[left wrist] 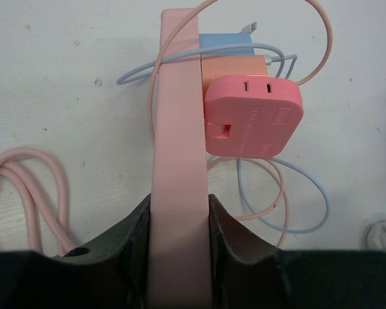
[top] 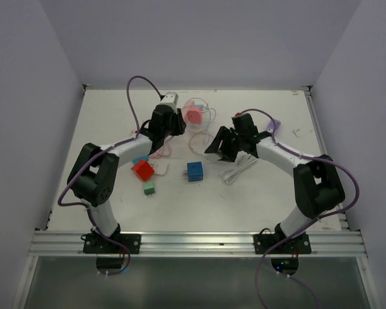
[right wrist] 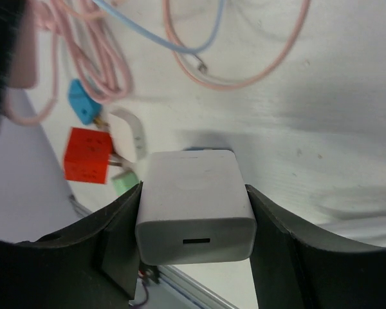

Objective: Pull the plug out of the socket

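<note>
My left gripper (left wrist: 179, 212) is shut on a long pink socket strip (left wrist: 179, 129) that runs away from the jaws across the table. Against the strip's right side sit a pink square adapter (left wrist: 254, 116), an orange plug (left wrist: 235, 66) and a blue plug (left wrist: 225, 44). Thin pink and blue cables loop around them. My right gripper (right wrist: 193, 190) is shut on a white charger plug (right wrist: 194, 212), held above the table and apart from the strip, USB port facing the camera. From above, the left gripper (top: 169, 121) and the right gripper (top: 217, 147) are mid-table, with the pink adapter (top: 193, 114) between them.
A red block (top: 142, 169), a green plug (top: 149, 188), a white adapter (top: 161, 168) and a blue block (top: 194, 170) lie in front of the grippers. A coiled white cable (top: 239, 167) lies under the right arm. A purple piece (top: 276, 125) sits at the right. Pink cable coils (left wrist: 32, 187) lie left of the strip.
</note>
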Controlling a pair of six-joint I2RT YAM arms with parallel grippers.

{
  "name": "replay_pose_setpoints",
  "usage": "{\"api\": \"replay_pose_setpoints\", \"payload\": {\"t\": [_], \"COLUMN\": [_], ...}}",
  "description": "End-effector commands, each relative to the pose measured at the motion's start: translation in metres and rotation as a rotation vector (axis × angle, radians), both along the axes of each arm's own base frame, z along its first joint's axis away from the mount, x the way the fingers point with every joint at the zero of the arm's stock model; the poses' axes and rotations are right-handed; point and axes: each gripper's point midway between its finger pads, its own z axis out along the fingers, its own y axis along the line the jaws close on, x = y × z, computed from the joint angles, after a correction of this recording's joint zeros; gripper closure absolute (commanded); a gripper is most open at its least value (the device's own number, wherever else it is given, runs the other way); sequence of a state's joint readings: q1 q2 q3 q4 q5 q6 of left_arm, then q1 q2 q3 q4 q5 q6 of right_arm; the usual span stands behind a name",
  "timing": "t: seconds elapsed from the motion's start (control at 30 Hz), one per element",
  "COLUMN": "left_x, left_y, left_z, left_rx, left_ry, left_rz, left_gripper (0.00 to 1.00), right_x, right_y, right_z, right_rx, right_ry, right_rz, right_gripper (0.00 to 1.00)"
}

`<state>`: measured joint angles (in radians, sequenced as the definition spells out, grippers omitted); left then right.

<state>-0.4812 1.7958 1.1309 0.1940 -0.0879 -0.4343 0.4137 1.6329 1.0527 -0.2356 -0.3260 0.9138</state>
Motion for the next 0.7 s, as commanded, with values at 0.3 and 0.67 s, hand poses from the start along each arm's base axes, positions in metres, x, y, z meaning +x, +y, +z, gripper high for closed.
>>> {"api": "replay_pose_setpoints", "payload": {"t": [0.3,0.67], "left_x": [0.006,0.005], "left_y": [-0.025,-0.026], "left_z": [0.066,0.066], "left_rx": [-0.107,-0.088], "left_ry": [-0.149,-0.152], "left_rz": [-0.15,-0.169], "left_gripper": [1.0,1.0], "right_x": [-0.04,-0.057], "right_y": [0.021,0.101], "right_z": [-0.035,-0.012], "right_rx": [-0.172,-0.09], "right_ry": [0.02,-0.124], "right_rz": [0.43,0.736], "right_gripper": [1.0,0.46]}}
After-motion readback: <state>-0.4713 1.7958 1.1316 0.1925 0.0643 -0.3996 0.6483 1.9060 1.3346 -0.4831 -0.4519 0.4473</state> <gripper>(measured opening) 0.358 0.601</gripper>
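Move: About 6 cm to the left of the right hand, 3 cm back and 8 cm below it, stands the blue cube. The right hand already holds the white plug, clear of the pink strip. The other white plug lies some 18 cm to the right hand's left, level with it, with the red cube about 7 cm farther left and 2 cm nearer the base. The white cord coil is some 10 cm to the hand's right. From the left hand the blue cube lies about 16 cm back, 5 cm right and 9 cm below. Sinking and drawing back first, the right hand then sweeps left, some 8 cm left and 6 cm back overall, dropping nearly 6 cm before rising a little, while turning about 40 degrees counter-clockwise. It keeps its grip on the white plug and brings it against the blue cube, pushing the cube leftwards. The left hand keeps hold of the pink strip, easing 2 cm right and back. ##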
